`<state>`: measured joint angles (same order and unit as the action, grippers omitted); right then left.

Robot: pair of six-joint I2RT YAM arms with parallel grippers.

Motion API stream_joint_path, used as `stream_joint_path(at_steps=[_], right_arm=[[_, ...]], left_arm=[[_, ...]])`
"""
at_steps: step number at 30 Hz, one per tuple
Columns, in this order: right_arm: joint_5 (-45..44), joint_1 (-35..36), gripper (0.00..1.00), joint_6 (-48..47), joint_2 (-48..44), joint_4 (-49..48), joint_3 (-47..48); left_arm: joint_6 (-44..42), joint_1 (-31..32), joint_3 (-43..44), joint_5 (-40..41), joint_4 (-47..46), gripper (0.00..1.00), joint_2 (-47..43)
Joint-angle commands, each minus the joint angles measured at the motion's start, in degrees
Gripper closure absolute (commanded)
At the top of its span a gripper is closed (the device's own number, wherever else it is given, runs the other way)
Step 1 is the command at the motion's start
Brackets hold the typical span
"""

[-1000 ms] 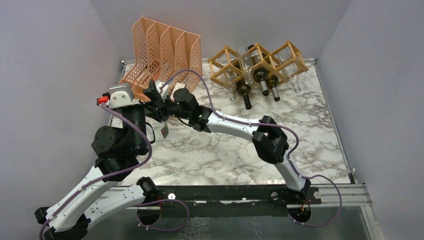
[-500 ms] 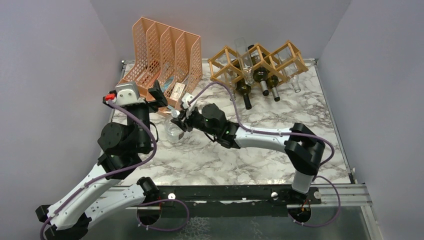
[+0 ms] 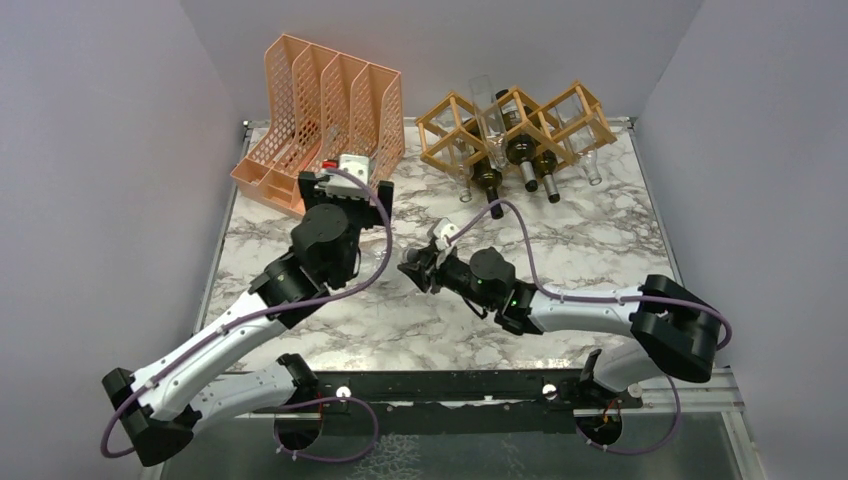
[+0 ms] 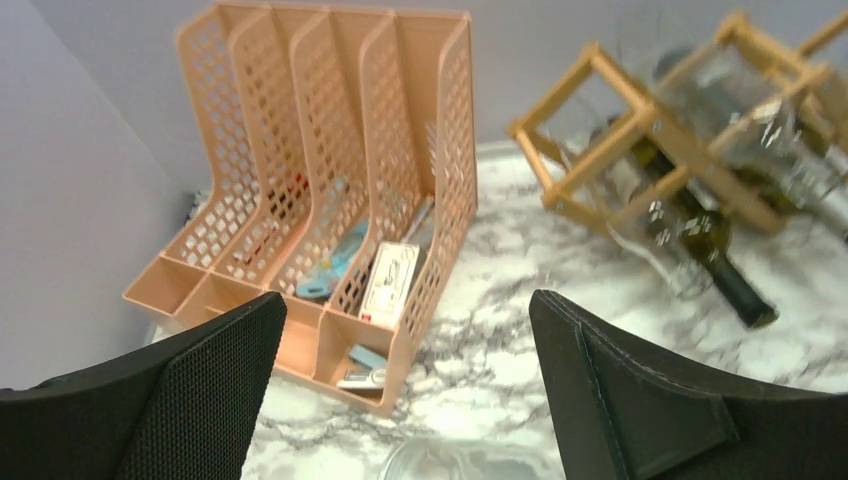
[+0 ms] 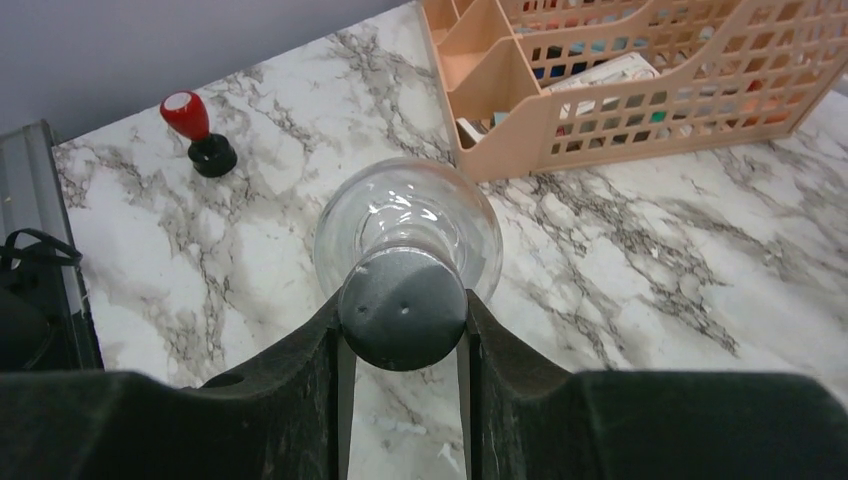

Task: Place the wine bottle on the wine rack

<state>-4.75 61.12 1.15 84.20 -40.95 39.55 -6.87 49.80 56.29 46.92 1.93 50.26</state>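
In the right wrist view a clear glass wine bottle (image 5: 408, 225) with a dark grey cap (image 5: 403, 307) is seen from its top end. My right gripper (image 5: 403, 322) is shut on that cap, one finger on each side. From above, the right gripper (image 3: 412, 268) is over the middle of the table, and the clear bottle is hard to make out there. The light wooden wine rack (image 3: 515, 125) stands at the back right with several bottles in it. My left gripper (image 4: 410, 390) is open and empty, facing the organizer, with a clear glass rim (image 4: 460, 462) just below it.
A peach mesh file organizer (image 3: 325, 100) with papers and small items stands at the back left. A small red-topped object on a black base (image 5: 192, 125) stands on the marble table (image 3: 600, 240). Dark bottle necks (image 3: 493, 200) stick out of the rack toward the table's middle.
My right gripper has carried the bottle to the right and nearer, away from the organizer. The left arm has swung right, and its open gripper now sits in front of the organizer.
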Motion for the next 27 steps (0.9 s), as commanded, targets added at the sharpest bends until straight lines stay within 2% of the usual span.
stream_joint_path(at_steps=[1,4,9,20,27], right_arm=[[-3.86,-0.04,0.99,2.65,-3.75,-2.36,-5.90],[-5.16,-0.10,0.99,3.30,-5.71,-4.27,-9.20],[-6.27,-0.09,0.99,3.42,-7.65,-3.55,-12.05],[-6.96,-0.04,0.99,5.00,-10.51,3.64,-15.87],[-7.48,-0.05,0.99,6.25,-9.68,8.03,-16.89]], left_arm=[[11.31,-4.81,0.09,-11.01,12.91,0.01,4.12],[16.73,-10.32,-1.95,-21.21,16.30,0.01,6.03],[21.68,-16.09,-5.94,-30.85,18.33,0.01,8.53],[25.71,-21.52,-12.31,-38.90,16.56,0.01,14.23],[26.59,-22.12,-14.49,-38.89,15.70,0.01,17.24]])
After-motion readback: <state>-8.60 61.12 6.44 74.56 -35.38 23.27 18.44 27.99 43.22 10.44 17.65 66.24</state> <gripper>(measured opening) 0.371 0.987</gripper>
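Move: The clear bottle, held by its capped neck in the right fingers, reaches out ahead and to the left of them, its middle about 5 cm forward, 9 cm left and 5 cm below. From the empty left hand, that middle lies almost straight below, some 23 cm down, 1 cm back and 2 cm right. The pink organizer stands about 18 cm ahead and 10 cm left of the left hand; the wine rack is roughly 28 cm ahead and 23 cm right of the right hand. The clear bottle is lowered neck-first by the right hand, which keeps its pinch on the cap end and goes some 8 cm down, 7 cm right and a little back, tipping its fingers slightly downward. Meanwhile the left hand drops quickly, about 25 cm, towards the bottle's body, its fingers staying wide open and tilting from level to some 45 degrees down; its touch on the glass can't be made out. ##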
